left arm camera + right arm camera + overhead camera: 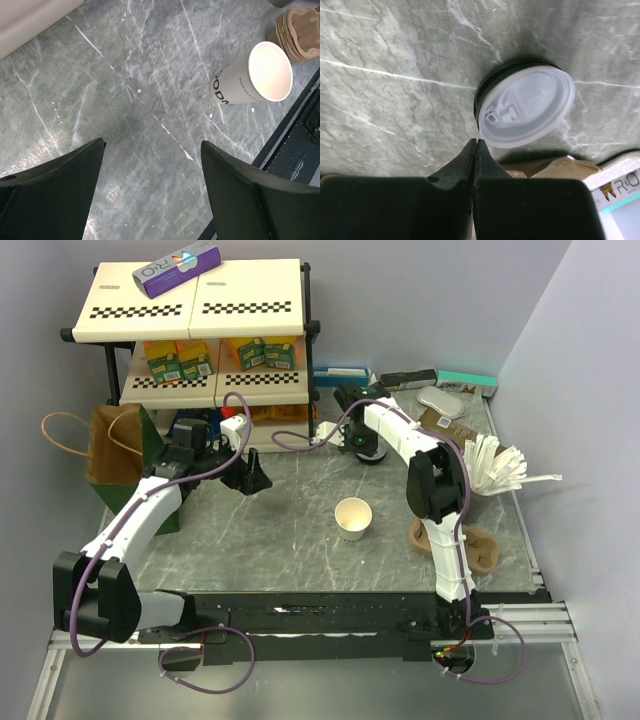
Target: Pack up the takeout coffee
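Observation:
One takeout coffee cup (353,518), white paper with a pale inside and no lid, stands upright mid-table; it is at the upper right in the left wrist view (255,75). My left gripper (250,480) hangs open over bare marble left of the cup, with nothing between its fingers (152,142). My right gripper (365,447) is at the back of the table, shut, its tips (476,141) pressed together at the rim of a white plastic lid (527,107) lying on a dark ring. No part of the lid shows between the tips.
A brown pulp cup tray (480,545) (302,30) lies at the right beside the right arm. White sticks (495,468) fan out above it. A brown paper bag (115,445) stands at the left under a shelf rack (190,300). Boxes (440,380) line the back right.

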Robot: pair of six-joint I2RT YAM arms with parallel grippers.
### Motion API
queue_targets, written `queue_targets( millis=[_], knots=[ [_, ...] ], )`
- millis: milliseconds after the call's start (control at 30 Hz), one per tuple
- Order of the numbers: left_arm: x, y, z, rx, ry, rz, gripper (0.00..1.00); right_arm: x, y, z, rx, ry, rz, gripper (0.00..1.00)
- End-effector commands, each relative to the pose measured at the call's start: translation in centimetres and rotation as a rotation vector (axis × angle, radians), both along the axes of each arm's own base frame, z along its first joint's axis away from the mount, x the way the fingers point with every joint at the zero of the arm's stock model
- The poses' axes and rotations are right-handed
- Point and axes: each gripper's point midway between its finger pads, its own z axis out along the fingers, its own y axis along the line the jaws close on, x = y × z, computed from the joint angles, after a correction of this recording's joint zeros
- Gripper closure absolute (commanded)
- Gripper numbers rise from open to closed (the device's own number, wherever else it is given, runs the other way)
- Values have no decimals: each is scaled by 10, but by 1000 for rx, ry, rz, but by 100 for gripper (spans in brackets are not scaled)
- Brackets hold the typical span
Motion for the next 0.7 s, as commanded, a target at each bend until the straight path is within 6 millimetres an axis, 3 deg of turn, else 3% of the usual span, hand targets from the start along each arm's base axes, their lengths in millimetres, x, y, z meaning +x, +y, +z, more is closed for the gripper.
queue_targets(
  millis=[0, 33, 67, 133, 300, 533, 667],
  knots=[
    [3, -4, 8, -23, -30, -9, 16, 1, 6, 34, 34, -66, 29, 100],
    [3, -4, 8, -23, -29, -9, 16, 4, 3, 32, 13, -76, 11, 100],
    [4, -5, 9, -23, -33, -11, 16, 6, 2, 21, -10, -63, -3, 95],
    [4, -4, 9, -21, -33, -11, 16, 12, 3, 19, -16, -71, -37, 84],
    [3, -3, 8, -13, -35, -11, 16, 22, 3, 9, -40, -95, -47, 80],
    [4, -4, 7, -17, -31, -9, 16, 12, 8, 8, -14, -50, -18, 64],
    [6, -4, 7, -16, -28, -8, 16, 6, 12, 5, -6, -17, -17, 61]
  ],
)
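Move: The coffee lid on the table is what the right hand goes for: its middle lies about 3 cm ahead of the shut fingers, 2 cm to their left and 3 cm lower. From that hand the open paper cup stands some 18 cm back and 8 cm to the left, at about its height, and the brown packet lies roughly 7 cm ahead and 18 cm to the right. From the left hand the lid is about 16 cm ahead, 28 cm to the right and 13 cm below. Forward by only about 1 cm, the right hand shifts over the near-right rim of the lid, easing back a touch at the end and rising barely at all. The empty fingers, shut at first, open to rather more than a third, still pointing almost straight down, their tips close to the rim; contact can't be seen. ##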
